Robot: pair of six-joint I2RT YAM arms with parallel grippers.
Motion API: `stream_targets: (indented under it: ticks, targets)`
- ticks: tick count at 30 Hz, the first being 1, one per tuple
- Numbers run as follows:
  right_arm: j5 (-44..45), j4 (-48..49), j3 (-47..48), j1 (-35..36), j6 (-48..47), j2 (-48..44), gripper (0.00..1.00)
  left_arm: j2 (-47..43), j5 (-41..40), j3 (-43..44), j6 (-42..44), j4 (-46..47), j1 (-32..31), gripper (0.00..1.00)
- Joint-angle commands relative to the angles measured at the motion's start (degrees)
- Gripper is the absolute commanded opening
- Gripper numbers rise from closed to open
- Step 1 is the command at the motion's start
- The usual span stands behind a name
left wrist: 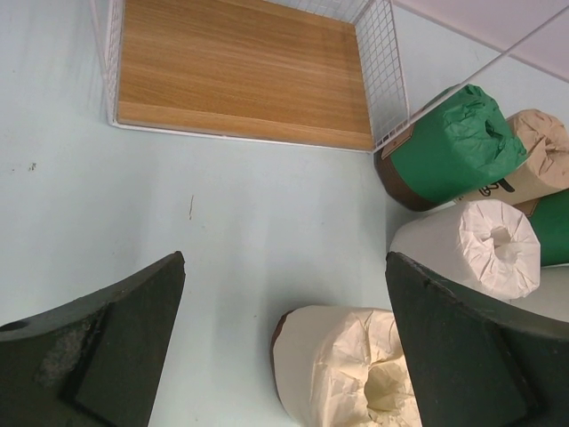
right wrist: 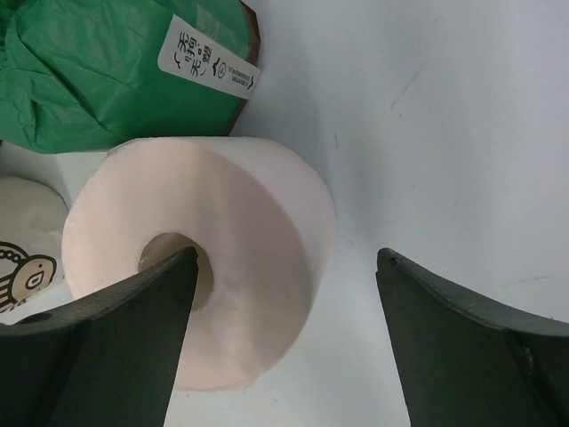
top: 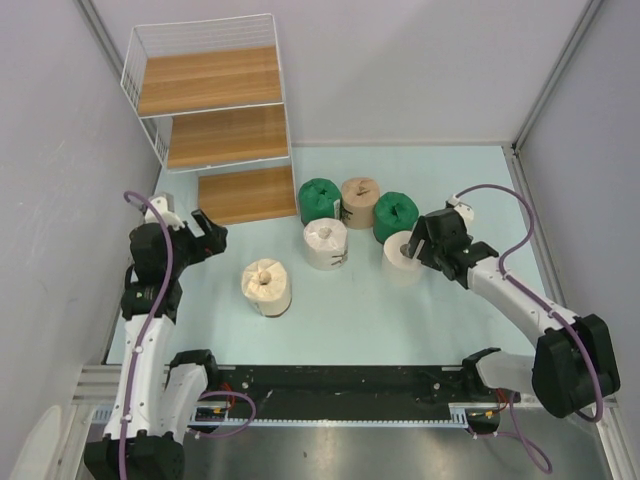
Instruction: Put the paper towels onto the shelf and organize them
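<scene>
The shelf [top: 215, 110] stands at the back left with all three wooden boards bare; its lowest board [left wrist: 240, 71] shows in the left wrist view. Six paper towels stand on the table: two green [top: 320, 200] [top: 396, 215], a tan one [top: 360, 200], two cream ones [top: 326, 243] [top: 267, 286], and a white one [top: 402, 255]. My right gripper [right wrist: 284, 347] is open over the white roll [right wrist: 200, 285], one finger [right wrist: 133, 338] above its core hole, the other past its outer wall. My left gripper [left wrist: 284, 347] is open and empty, with a cream roll [left wrist: 342, 369] just below it.
The rolls cluster right of the shelf's lowest board. A green roll [left wrist: 453, 147] stands against the shelf's wire side [left wrist: 382, 71]. White walls close in the table on the left, back and right. A black rail [top: 340, 385] runs along the near edge.
</scene>
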Motion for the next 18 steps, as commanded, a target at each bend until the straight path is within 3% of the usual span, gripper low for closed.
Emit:
stream_targets:
  ticks: [1,6,9,10,17,18]
  targets:
    - [-1.09,2.08,2.22,0.44,0.93,2.90,0.81,-1.63,0.68,-0.41,2.46,-1.26,0.46,1.00]
    - [-0.92,2.17,2.14,1.58,0.93,4.93,0.82,-2.69,0.77,-1.91,1.67,-0.74,0.37,1.00]
    - [0.23,2.08,2.14,2.54,1.10,4.23,0.67,-2.07,0.68,-1.73,1.67,-1.35,0.37,1.00]
    - [0.49,1.99,2.14,2.63,1.10,3.70,0.56,-1.81,0.68,-1.64,1.67,-1.44,0.29,1.00]
    - [-0.29,3.13,5.38,1.49,-1.70,-9.72,0.35,-0.93,0.77,-1.55,1.67,-1.70,0.38,1.00]
    - [-1.00,3.31,8.00,1.40,-2.14,-10.53,0.28,-0.84,0.68,-1.55,1.67,-1.70,0.29,1.00]
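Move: The bare white roll stands at the right hand: its middle is about 4 cm left, 1 cm ahead and 5 cm below, with its core under the left finger. From that hand, a green roll lies some 10 cm ahead and 6 cm left, a brown roll about 13 cm ahead and 13 cm left, and the wrapped white roll roughly 4 cm ahead and 20 cm left. From the left hand, the bare roll is about 38 cm right, 2 cm ahead and 16 cm below. The right hand pinches the bare white roll by the right side of its paper wall, left finger in the core and right finger outside, closing from nearly wide to about half open. It first sinks some 1.5 cm while easing as far to its left, then comes up about 3 cm with the grip kept. ##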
